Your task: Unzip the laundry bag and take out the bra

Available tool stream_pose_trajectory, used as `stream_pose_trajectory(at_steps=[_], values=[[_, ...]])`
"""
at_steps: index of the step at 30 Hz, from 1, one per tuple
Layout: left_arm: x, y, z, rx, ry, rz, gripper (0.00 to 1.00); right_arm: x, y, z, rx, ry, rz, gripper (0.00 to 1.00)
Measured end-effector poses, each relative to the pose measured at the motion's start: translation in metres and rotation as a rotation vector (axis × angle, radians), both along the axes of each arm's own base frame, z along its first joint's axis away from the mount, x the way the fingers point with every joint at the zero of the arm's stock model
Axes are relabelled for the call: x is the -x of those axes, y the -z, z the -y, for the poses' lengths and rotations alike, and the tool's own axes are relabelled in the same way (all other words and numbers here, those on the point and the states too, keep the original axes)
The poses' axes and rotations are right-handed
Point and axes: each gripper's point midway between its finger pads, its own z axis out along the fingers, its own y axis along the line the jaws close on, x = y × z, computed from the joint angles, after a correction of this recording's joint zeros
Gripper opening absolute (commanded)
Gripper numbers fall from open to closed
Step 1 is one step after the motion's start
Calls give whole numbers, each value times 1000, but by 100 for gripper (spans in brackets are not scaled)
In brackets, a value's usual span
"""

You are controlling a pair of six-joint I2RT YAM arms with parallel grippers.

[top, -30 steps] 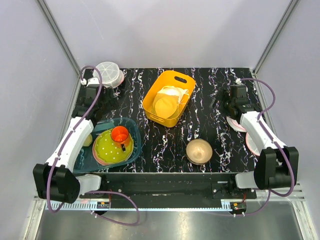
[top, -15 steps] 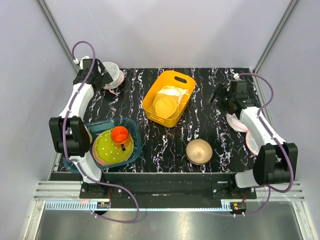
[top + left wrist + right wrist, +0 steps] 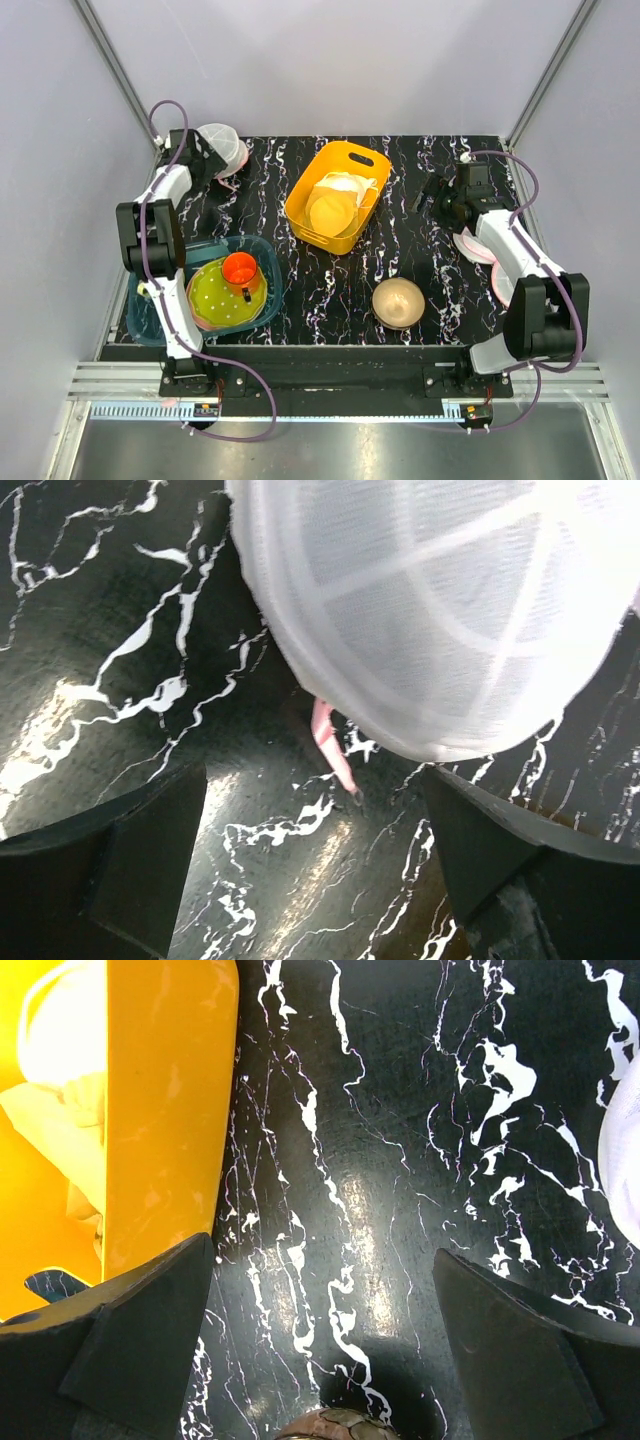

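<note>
The laundry bag (image 3: 224,146), a white mesh drum with pink trim, sits at the table's far left corner. In the left wrist view the laundry bag (image 3: 430,610) fills the upper right, and its pink zip pull (image 3: 330,742) hangs down onto the black marble. My left gripper (image 3: 211,161) is right beside the bag. In its wrist view the left gripper (image 3: 312,780) is open, the pull just ahead of the gap, nothing between the fingers. My right gripper (image 3: 433,193) is open over bare table right of the yellow basket; in its wrist view the right gripper (image 3: 322,1250) holds nothing. The bra is hidden.
A yellow basket (image 3: 336,196) with white cloth stands mid-table, its side (image 3: 170,1110) close to my right gripper. A tan bowl (image 3: 398,301) sits near the front. A blue tub (image 3: 262,252) holds a green plate and orange cup. Pink-rimmed white discs (image 3: 473,247) lie at the right.
My left arm has swung from beside the blue tub up to the far left corner and now points at the bag. The right gripper has shifted slightly towards the left.
</note>
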Motion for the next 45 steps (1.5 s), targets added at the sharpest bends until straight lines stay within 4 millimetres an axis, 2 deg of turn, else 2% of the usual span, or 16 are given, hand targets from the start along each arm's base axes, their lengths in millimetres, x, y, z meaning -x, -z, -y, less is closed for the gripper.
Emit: stream_pose_trajectory(at_steps=[3,9,13,19,22,25,27,29,30,31,33,35,37,40,42,45], values=[[-4,-3,5,12,11,48,96,-1,4,-1,-2,-6,-14,100],[4,-9,12,14,22,94,96,-7,10,-5,-13,-20,-37,100],[-8,-22,9,5,15,147,95,-11,11,-7,-19,-26,-47,100],[-43,-52,2,6,11,244,95,-10,13,-7,-22,-28,-57,100],[-52,-47,0,8,6,248,95,-10,15,-7,-22,-28,-62,100],[-53,-27,0,22,5,216,93,-10,17,-7,-23,-28,-68,100],[-53,-11,2,38,9,190,66,-10,19,-8,-24,-28,-73,100],[-54,2,3,57,7,169,32,-8,20,-9,-30,-31,-82,100],[-56,7,4,63,12,163,3,-8,20,-9,-31,-32,-83,100],[-58,10,5,69,13,158,0,-7,19,-9,-31,-32,-86,100],[-55,13,6,69,21,141,0,-7,18,-9,-31,-32,-88,100],[-54,7,6,64,28,147,0,-8,17,-9,-31,-32,-83,100],[-46,-3,7,57,36,145,0,-8,16,-9,-32,-30,-81,100],[-27,-37,12,44,53,152,0,-8,12,-9,-34,-28,-74,100],[-12,-73,18,43,71,188,0,-7,7,-9,-36,-28,-62,100],[13,-140,35,57,135,274,0,-5,-5,-9,-39,-28,-32,100]])
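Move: The laundry bag's middle lies about 9 cm ahead of the left hand and 4 cm to its right, some 2 cm lower; its pink strap lies almost under the fingers, 1 cm ahead, 1 cm right and 4 cm down. The yellow bin stands about 35 cm to that hand's right and 10 cm nearer the base. From the right hand, the bag is roughly 50 cm left, 22 cm ahead and 7 cm lower. The laundry bag's near side is what the left fingers shut on: still open, they rise and go forward about 5 cm towards the bag, drop some 6 cm and pinch the white mesh. Keeping that pinch, the left hand pulls up about 15 cm, drawing back some 7 cm and slightly right, its fingers tipping upward a little. ##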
